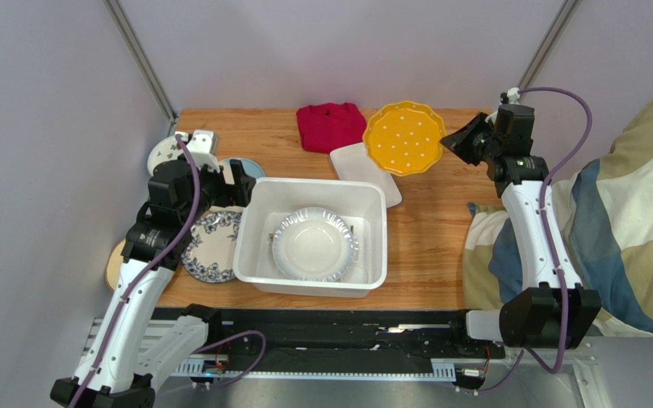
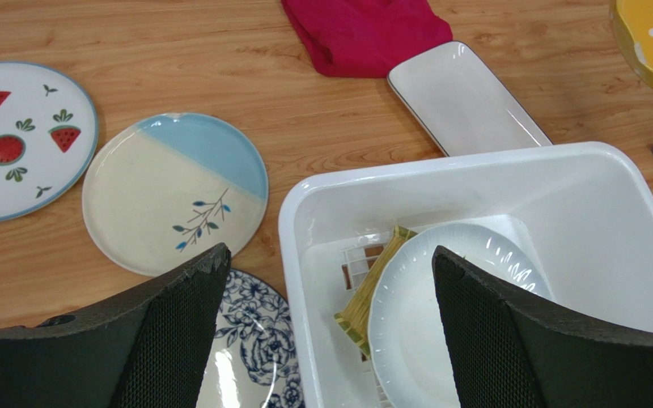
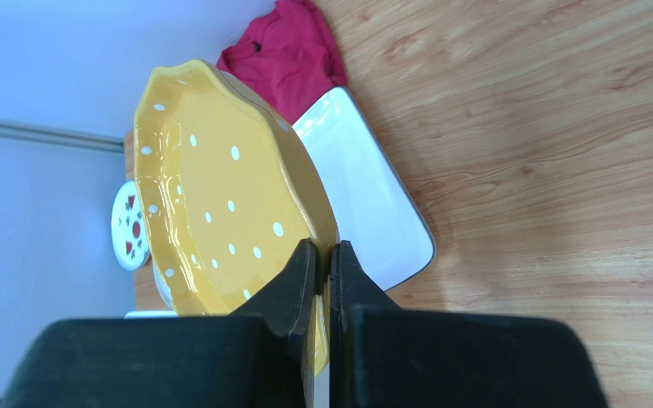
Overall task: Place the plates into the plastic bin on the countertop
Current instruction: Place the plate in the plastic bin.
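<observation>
The white plastic bin (image 1: 247, 246) stands on the countertop (image 1: 428, 229) and holds a white round plate (image 1: 315, 245) over a greenish woven-look plate (image 2: 371, 297). My right gripper (image 1: 458, 143) is shut on the right rim of the yellow scalloped plate (image 1: 404, 138), which is tilted up over the white rectangular plate (image 1: 355, 161); its grip shows in the right wrist view (image 3: 323, 255). My left gripper (image 2: 330, 252) is open and empty above the bin's left rim (image 2: 292, 221). The blue floral plate (image 1: 211, 245), cream-and-blue plate (image 2: 177, 191) and watermelon-print plate (image 2: 15, 140) lie left of the bin.
A folded red cloth (image 1: 330, 125) lies at the back, touching the rectangular plate. A tan dish (image 1: 114, 263) pokes out at the left table edge under my left arm. A patterned blanket (image 1: 619, 221) lies beyond the right edge. Grey walls close the back and left.
</observation>
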You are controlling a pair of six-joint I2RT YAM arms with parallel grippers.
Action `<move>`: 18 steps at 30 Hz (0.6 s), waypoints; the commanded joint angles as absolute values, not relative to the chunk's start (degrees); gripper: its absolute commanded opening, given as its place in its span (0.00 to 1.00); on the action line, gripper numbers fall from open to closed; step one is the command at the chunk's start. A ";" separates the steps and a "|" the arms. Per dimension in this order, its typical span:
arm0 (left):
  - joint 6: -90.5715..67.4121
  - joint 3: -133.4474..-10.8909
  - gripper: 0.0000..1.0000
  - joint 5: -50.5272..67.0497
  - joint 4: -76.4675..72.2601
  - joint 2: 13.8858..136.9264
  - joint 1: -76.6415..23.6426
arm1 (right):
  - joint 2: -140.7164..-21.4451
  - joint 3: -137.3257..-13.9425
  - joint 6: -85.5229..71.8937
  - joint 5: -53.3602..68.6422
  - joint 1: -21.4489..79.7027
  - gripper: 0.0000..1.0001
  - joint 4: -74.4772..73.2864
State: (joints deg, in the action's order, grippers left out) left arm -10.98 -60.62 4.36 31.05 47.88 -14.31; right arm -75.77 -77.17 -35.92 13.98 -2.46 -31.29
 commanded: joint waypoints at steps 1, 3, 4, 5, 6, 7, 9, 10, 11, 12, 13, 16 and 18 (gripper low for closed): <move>-10.46 -60.47 0.93 5.01 29.79 47.28 -14.68 | -70.49 -80.68 -36.92 18.37 -0.26 0.00 -25.83; -10.46 -60.38 0.93 5.01 29.79 47.20 -14.77 | -70.23 -81.38 -35.34 18.63 3.33 0.00 -27.24; -10.46 -60.38 0.93 5.01 29.88 47.20 -14.77 | -70.31 -81.47 -35.16 18.89 4.04 0.00 -27.68; -10.55 -60.38 0.93 5.01 29.80 47.28 -14.77 | -70.23 -81.56 -34.81 19.24 5.26 0.00 -27.86; -10.46 -60.38 0.93 5.01 29.79 47.20 -14.77 | -70.22 -81.56 -34.28 19.51 6.06 0.00 -28.30; -10.46 -60.38 0.93 4.92 29.79 47.20 -14.77 | -70.22 -81.39 -34.02 19.51 6.93 0.00 -28.39; -10.46 -60.38 0.93 5.10 29.80 47.29 -14.77 | -70.22 -81.12 -33.66 19.43 9.75 0.00 -28.21; -10.37 -60.38 0.93 5.18 29.79 47.46 -14.77 | -70.22 -81.21 -33.23 19.42 10.80 0.00 -28.21; -10.37 -60.38 0.93 5.36 29.71 47.37 -14.77 | -70.22 -81.38 -32.87 19.34 12.90 0.00 -28.30; -10.37 -60.38 0.93 5.71 29.71 47.46 -14.77 | -70.57 -82.00 -32.61 18.90 13.96 0.00 -28.47; -10.28 -60.38 0.93 5.89 29.71 47.46 -14.77 | -70.66 -82.26 -31.82 18.72 15.02 0.00 -28.74; -10.37 -60.21 0.93 6.06 29.71 47.46 -14.77 | -71.63 -83.32 -30.50 19.16 18.27 0.00 -29.88; -10.37 -60.29 0.93 6.33 29.62 47.46 -14.77 | -71.81 -83.23 -30.32 20.03 20.73 0.00 -30.32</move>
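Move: The plastic bin's middle lies about 27 cm to the right hand's left, some 14 cm back and 13 cm below; that hand already holds the yellow polka-dot plate by its rim. The white plate in the bin is near that middle, 15 cm down. The white rectangular dish lies about 14 cm left, 6 ahead and 17 below. From the idle left hand, the bin's middle is some 14 cm right, 4 back and 14 below. The yellow plate, still pinched at its rim in the right fingers, is swept left and back at nearly constant height, roughly 14 cm in all, from above the rectangular dish towards the bin. As it travels the hand swings counter-clockwise by some 25 degrees; the fingers stay shut. ##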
